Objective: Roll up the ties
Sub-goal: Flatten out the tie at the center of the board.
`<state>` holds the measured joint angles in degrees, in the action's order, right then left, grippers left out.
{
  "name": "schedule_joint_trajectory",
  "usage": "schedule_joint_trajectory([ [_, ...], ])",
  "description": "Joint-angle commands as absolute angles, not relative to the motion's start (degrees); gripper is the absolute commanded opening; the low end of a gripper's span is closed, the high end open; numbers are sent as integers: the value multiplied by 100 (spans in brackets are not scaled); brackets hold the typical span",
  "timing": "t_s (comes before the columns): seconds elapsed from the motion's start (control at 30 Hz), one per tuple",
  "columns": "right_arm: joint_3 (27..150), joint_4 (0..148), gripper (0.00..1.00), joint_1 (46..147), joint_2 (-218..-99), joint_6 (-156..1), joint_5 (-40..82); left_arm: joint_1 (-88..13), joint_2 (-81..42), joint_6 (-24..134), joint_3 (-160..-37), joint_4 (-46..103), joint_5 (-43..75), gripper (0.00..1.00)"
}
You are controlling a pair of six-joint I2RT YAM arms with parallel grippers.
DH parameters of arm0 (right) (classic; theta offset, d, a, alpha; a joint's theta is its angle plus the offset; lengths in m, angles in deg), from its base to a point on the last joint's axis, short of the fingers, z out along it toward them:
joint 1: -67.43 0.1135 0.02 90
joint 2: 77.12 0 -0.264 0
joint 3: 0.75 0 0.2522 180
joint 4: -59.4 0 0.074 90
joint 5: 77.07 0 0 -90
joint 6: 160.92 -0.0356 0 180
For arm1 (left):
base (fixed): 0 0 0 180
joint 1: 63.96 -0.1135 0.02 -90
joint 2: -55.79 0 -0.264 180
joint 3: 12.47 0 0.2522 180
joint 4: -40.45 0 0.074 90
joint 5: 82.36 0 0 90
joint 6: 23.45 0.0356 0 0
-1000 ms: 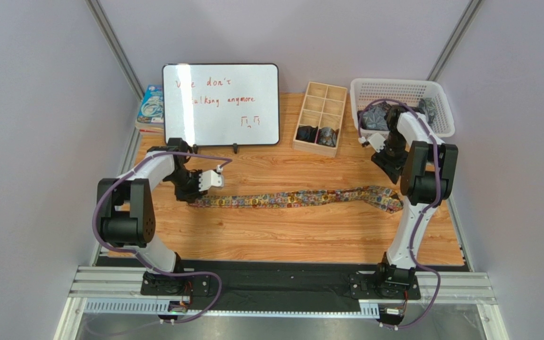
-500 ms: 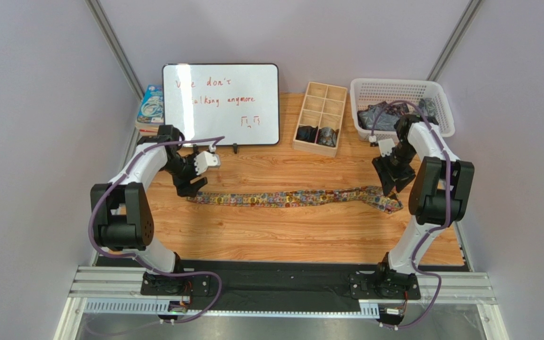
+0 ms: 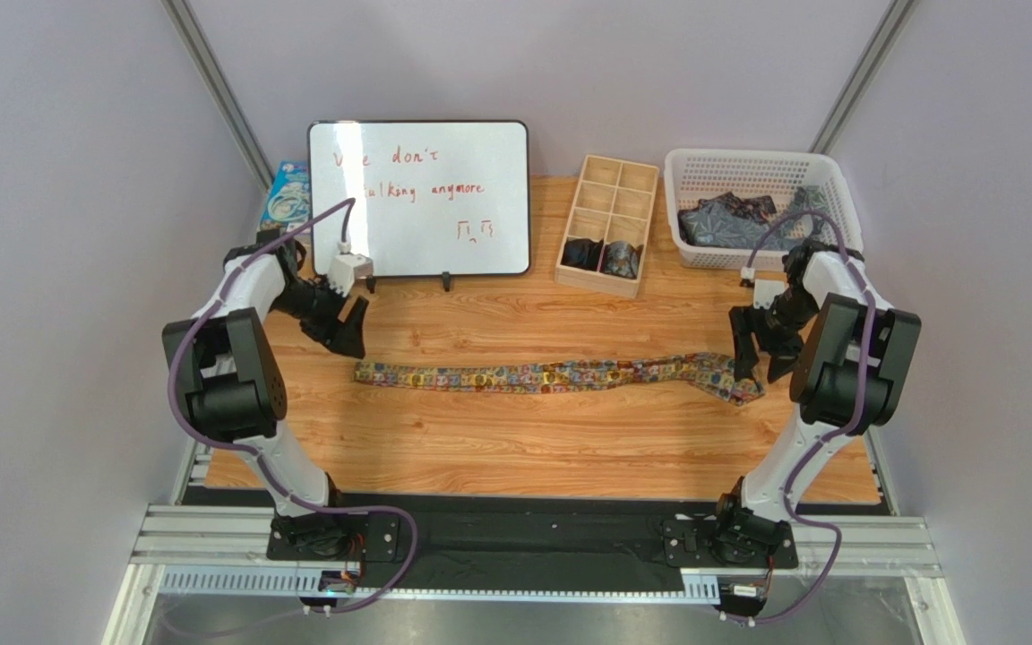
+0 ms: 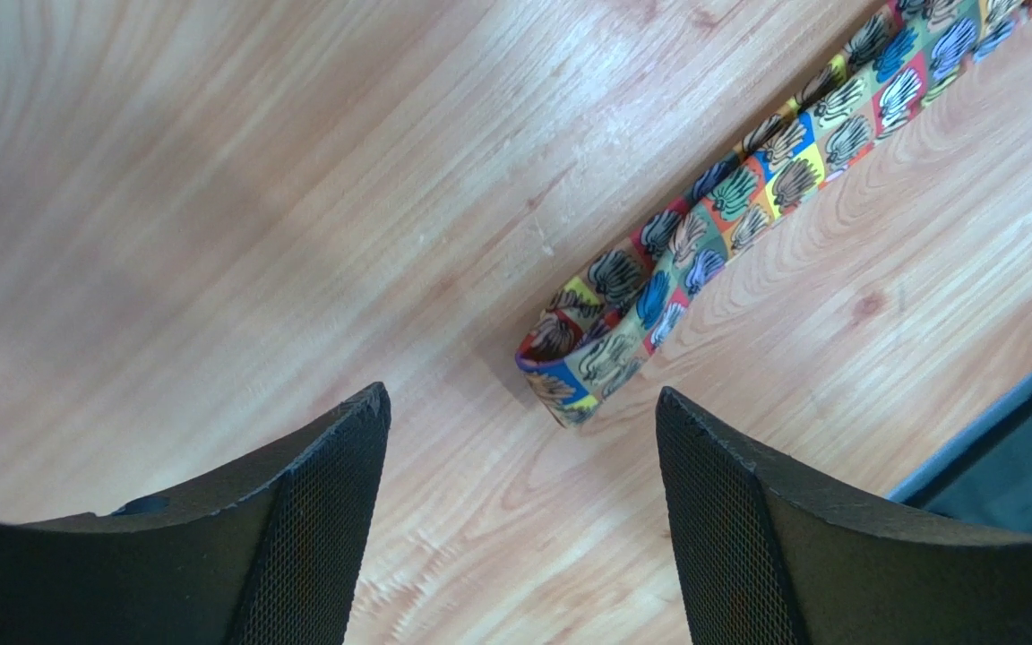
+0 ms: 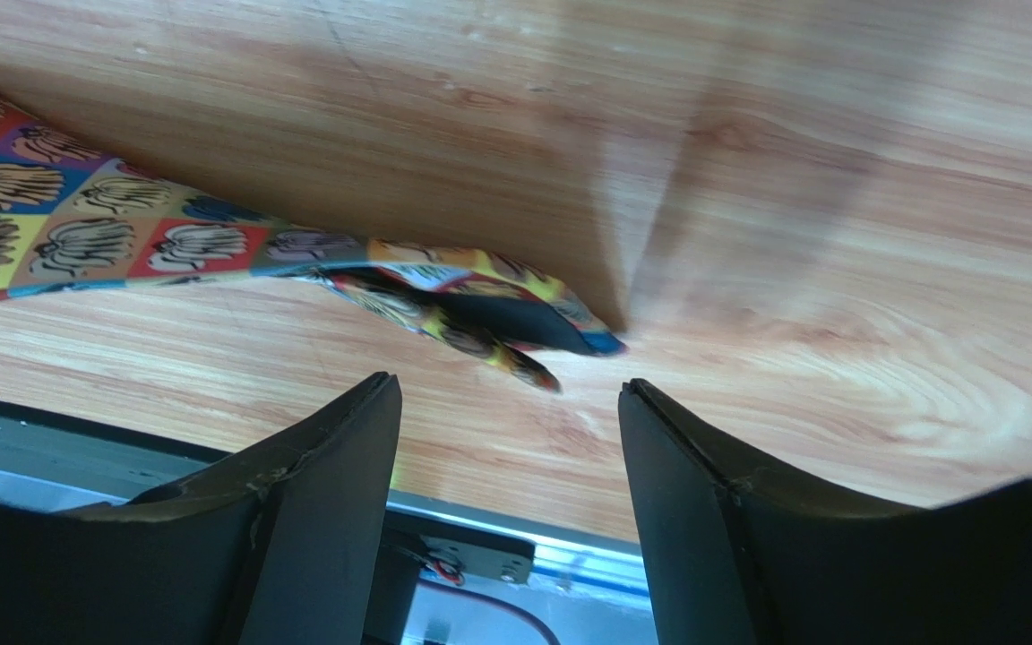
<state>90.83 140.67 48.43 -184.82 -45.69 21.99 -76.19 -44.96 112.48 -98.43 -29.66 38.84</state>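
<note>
A multicoloured yellow-red printed tie lies flat across the wooden table, its narrow end at the left and its wide pointed end at the right. My left gripper is open and empty, hovering just up and left of the narrow end. My right gripper is open and empty, just above the wide end. Dark ties lie in the white basket. Two dark rolled ties sit in the wooden divided box.
A whiteboard stands at the back left with a blue book behind it. The wooden box and white basket stand at the back right. The table's front edge meets a black rail.
Both grippers have let go of the tie's ends and moved: the left one up and back, the right one toward the front. The tie now lies flat.
</note>
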Motion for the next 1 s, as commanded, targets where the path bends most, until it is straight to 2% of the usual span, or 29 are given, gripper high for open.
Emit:
schedule_joint_trajectory([
  [0.0, 8781, 13584, 66, 4880, -18470, -4737, 2523, -7723, -4467, 10452, -9804, -3106, 4271, 78],
  [0.2, 8613, 13337, 66, 4889, -18646, -4746, 2576, -7776, -4871, 9942, -9672, -2938, 4086, 75],
  [0.3, 8569, 13302, 62, 4880, -18698, -4702, 2549, -7785, -5003, 9819, -9689, -2921, 4112, 73],
  [0.37, 8569, 13319, 47, 4889, -18725, -4684, 2549, -7785, -5012, 9775, -9707, -2877, 4156, 69],
  [0.4, 8587, 13337, 36, 4880, -18742, -4667, 2541, -7785, -5030, 9766, -9733, -2877, 4165, 66],
  [0.5, 8692, 13433, 20, 4880, -18769, -4597, 2479, -7785, -5126, 9784, -9838, -3034, 4270, 57],
  [0.63, 8771, 13556, 7, 4880, -18778, -4517, 2391, -7776, -5162, 9766, -9856, -3123, 4402, 48],
  [0.7, 8807, 13627, 0, 4880, -18778, -4491, 2330, -7785, -5179, 9784, -9856, -3175, 4412, 40],
  [0.8, 8824, 13688, 0, 4880, -18760, -4456, 2251, -7785, -5258, 9801, -9865, -3298, 4464, 26],
  [0.83, 8824, 13732, 0, 4889, -18760, -4412, 2224, -7785, -5284, 9801, -9882, -3307, 4464, 17],
  [0.97, 8885, 14013, 0, 4880, -18725, -4019, 1866, -7785, -5302, 9828, -10014, -3404, 4298, 0],
])
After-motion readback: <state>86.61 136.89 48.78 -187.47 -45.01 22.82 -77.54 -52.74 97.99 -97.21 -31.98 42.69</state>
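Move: The tie's left end lies close under the left hand, about 3 cm back, 2 cm to its right and 4 cm below; the whiteboard's lower edge stands some 13 cm ahead and 12 cm to the right of that hand. From the right hand, the tie's right end is roughly 2 cm back, 1 cm to the left and 3 cm below; the white basket is about 29 cm straight ahead, and the wooden box some 27 cm ahead and 28 cm left, both at about its height. Down onto the two ends of the tie go both open hands, each sinking about 3 cm. The left also draws back and a little right, swinging its fingertips back and turning counter-clockwise, some 25 degrees in all; the right slips about a centimetre left on its way. Each then shuts its fingers nearly or fully and pinches its own end of the tie against the table. ##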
